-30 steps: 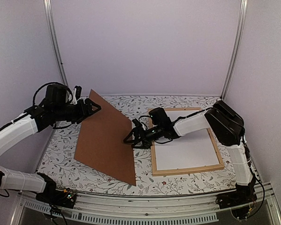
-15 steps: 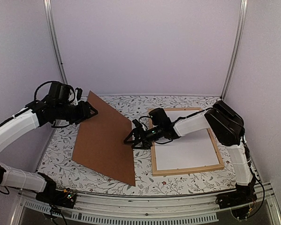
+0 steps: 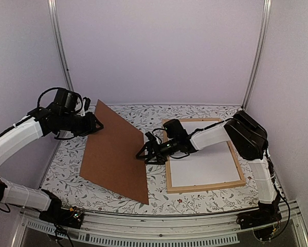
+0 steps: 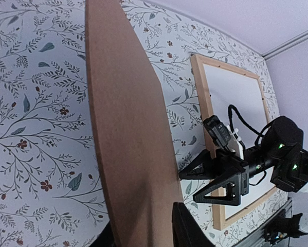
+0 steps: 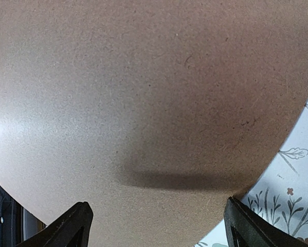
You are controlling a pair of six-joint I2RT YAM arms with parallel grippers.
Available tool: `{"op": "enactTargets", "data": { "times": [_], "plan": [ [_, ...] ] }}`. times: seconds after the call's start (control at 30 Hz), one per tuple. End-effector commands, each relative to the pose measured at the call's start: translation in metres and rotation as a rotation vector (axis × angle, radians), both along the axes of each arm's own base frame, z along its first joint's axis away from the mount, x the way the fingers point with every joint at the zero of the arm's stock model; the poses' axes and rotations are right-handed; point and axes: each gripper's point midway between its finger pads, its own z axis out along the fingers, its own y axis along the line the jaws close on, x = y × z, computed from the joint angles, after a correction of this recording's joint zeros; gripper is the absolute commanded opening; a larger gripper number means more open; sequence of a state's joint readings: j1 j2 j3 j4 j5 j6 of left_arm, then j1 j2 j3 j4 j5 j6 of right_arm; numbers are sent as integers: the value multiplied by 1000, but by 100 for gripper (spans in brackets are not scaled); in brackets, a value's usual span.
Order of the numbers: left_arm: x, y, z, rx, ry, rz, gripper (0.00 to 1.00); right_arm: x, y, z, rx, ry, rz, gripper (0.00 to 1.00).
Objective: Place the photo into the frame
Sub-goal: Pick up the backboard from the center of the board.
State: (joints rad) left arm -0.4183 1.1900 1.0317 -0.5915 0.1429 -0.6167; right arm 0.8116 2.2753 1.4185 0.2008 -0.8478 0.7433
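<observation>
The frame point(image 3: 205, 187) of light wood lies flat on the table at the right. A plain white sheet point(image 3: 202, 167) fills it, and I cannot tell whether this is the photo. A brown backing board point(image 3: 115, 149) stands tilted at the left. My left gripper point(image 3: 97, 125) straddles the board's upper left edge. In the left wrist view the board point(image 4: 128, 128) runs between its jaws, with one finger point(image 4: 184, 229) against its face. My right gripper point(image 3: 143, 153) stands open at the board's right edge. Board point(image 5: 143, 77) fills the right wrist view, between the fingertips of that wide-open gripper point(image 5: 159, 226).
A floral-patterned cloth point(image 3: 66, 159) covers the table. Lilac walls and metal corner posts point(image 3: 61, 51) close in the back and sides. A rail point(image 3: 159, 229) runs along the near edge. The right arm point(image 3: 210, 136) reaches across the frame's upper left part.
The left gripper's jaws have narrowed around the board's edge and the gripper has drawn back slightly to the left. The board shifted only a little. The right arm has stayed put.
</observation>
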Motion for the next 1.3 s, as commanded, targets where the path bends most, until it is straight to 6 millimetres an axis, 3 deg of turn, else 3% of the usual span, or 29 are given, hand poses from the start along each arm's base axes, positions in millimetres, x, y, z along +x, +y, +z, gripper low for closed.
{"op": "enactTargets", "data": {
  "times": [0.0, 0.3, 0.47, 0.57, 0.83, 0.97, 1.1, 1.27],
  "plan": [
    [2, -2, 8, 9, -11, -17, 28, -5, -6, -23, -60, 39, -4, 93],
    [3, 6, 17, 26, -29, 1, 13, 1, -10, -12, -75, 7, -7, 93],
    [2, 9, 22, 15, -41, 7, 5, 15, -20, 22, -71, -88, -28, 93],
    [2, 9, 25, -6, -53, 4, 0, 25, -33, 43, -77, -123, -52, 93],
    [4, 22, 54, -97, -139, 33, 0, 55, -89, 91, -96, -222, -170, 93],
    [3, 25, 81, -160, -224, 39, 0, 80, -143, 105, -155, -273, -298, 94],
    [-1, 22, 109, -239, -317, 28, 0, 110, -230, 98, -343, -315, -525, 94],
    [-3, 19, 129, -302, -378, 18, 0, 125, -334, 83, -567, -328, -737, 96]
  ]
}}
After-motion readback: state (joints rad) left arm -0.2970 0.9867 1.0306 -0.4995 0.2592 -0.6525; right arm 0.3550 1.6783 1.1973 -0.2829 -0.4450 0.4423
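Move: The backboard slants up on its left, its left edge already between the left hand's fingers; its middle lies about 8 cm to that hand's right, 8 cm back and 9 cm below. The wooden frame's middle is some 47 cm to the left hand's right, about level in reach and 20 cm lower. From the right hand, at the board's low right edge, the board's middle is about 10 cm left, 5 cm back and 7 cm higher. The backboard's left edge is pinched as the left fingers close from about a third open to nearly shut, almost in place; the left hand then lifts it some 8 cm with a slight leftward drift, fingers tilting up. The right hand, still wide open, leaves the board's right edge for the frame, some 25 cm right, also forward and up, turning clockwise about 35 degrees. ##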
